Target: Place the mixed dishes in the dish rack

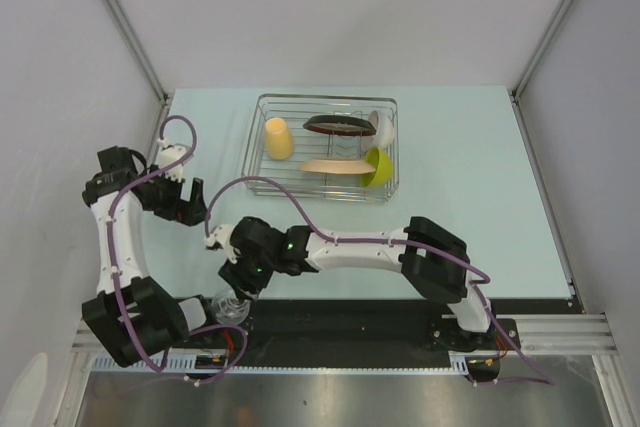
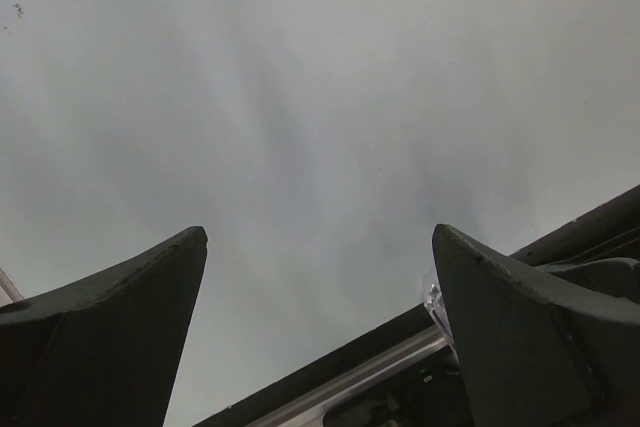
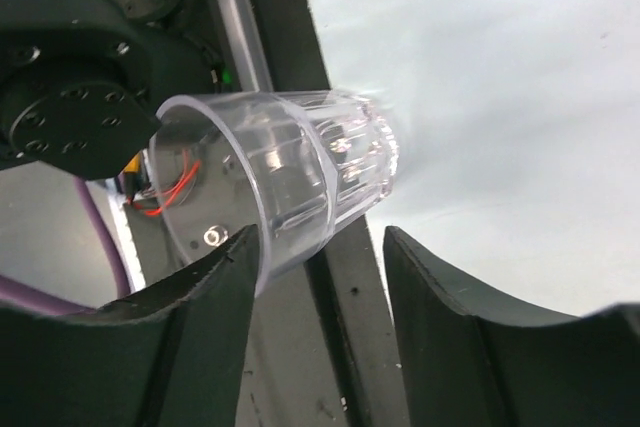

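Note:
The small clear glass is at the table's near edge, over the black rail by the left arm's base. In the right wrist view the glass points its mouth left and its base right. My right gripper is open just short of it; its left finger touches the glass's rim and its right finger stays apart. In the top view the right gripper hangs right above the glass. The dish rack holds the yellow mug, dark red-rimmed plate, beige plate, lime-green bowl and white bowl. My left gripper is open and empty.
The left arm's base and purple cable stand close to the left of the glass. The aluminium rail runs along the near edge. White walls close in both sides. The left wrist view shows bare table and a sliver of the glass.

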### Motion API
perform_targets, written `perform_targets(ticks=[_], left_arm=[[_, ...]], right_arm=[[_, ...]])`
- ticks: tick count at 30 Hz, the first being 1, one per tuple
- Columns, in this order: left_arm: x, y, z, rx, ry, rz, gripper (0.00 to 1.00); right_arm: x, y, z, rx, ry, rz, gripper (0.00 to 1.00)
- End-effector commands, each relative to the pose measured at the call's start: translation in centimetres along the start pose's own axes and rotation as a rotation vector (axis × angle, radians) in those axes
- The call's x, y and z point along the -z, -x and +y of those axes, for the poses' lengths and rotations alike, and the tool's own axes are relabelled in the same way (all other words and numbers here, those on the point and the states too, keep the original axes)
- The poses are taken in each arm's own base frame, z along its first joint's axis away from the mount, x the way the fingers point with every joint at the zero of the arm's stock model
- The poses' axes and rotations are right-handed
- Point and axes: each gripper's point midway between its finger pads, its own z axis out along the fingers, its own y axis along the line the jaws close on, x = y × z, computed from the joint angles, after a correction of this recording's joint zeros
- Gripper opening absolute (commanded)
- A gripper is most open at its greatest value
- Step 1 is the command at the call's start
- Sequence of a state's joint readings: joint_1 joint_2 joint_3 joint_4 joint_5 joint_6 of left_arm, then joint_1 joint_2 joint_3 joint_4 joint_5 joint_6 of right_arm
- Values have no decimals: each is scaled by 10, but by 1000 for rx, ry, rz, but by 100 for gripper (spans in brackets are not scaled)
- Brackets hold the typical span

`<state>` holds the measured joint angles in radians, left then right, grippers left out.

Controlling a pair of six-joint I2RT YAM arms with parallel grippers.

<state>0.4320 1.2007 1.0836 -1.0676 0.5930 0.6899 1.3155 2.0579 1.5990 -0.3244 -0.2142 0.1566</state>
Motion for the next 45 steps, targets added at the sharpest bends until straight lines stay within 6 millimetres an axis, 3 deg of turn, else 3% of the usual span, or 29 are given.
perform_targets(ticks=[1,5,12,15,17,18,22,26,33,38,42,45], left_arm=[[6,17,1,-38,-19,-58,100],[4,17,1,-34,-27,-61,100],[4,18,1,-32,-30,-63,100],[3,18,0,-34,-33,-65,100],[3,18,0,-27,-39,-69,100],[5,21,-1,-29,-39,-78,100],[15,32,-13,-29,-69,-116,100],[34,47,-24,-50,-69,-162,100],[43,42,-33,-57,-57,-161,100],[60,53,-47,-98,-83,-209,100],[87,68,-83,-162,-211,-266,100],[99,79,-91,-189,-206,-309,100]], right_arm=[[0,19,-31,21,-141,-56,52],[5,21,-42,24,-167,-60,42],[-9,1,-30,43,-123,30,34],[-12,-7,-37,83,-208,76,22],[-8,-13,-43,112,-283,124,17],[-4,-4,-51,134,-356,112,14],[12,-1,-61,203,-492,133,7],[20,-2,-58,220,-546,124,1],[31,-4,-44,201,-561,81,0],[68,21,-48,223,-662,2,0],[94,37,-50,249,-727,-22,0],[108,43,-52,261,-779,-29,0]])
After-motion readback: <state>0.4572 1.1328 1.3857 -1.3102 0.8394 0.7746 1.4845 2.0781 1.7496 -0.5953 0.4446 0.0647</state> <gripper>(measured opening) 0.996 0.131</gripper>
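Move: Just behind and slightly left of the right hand, the clear glass lies tipped on its side at the near table edge, mouth towards the robot: about 4 cm back, 2 cm left and 2 cm lower. The yellow mug in the dish rack is some 32 cm ahead and 8 cm right of the hand, the rack's middle 30 cm ahead and 18 cm right. From the left hand the glass is about 19 cm back, 7 cm right and 9 cm down. Closing its half-open fingers around the glass's wall near the rim, the right hand stays within a centimetre or so, then rolls about 30 degrees, its fingertips swinging forward; as it ends it eases right, forward and slightly up, pinching the rim. Late on, the empty, open left hand rises about 10 cm and drifts right. ##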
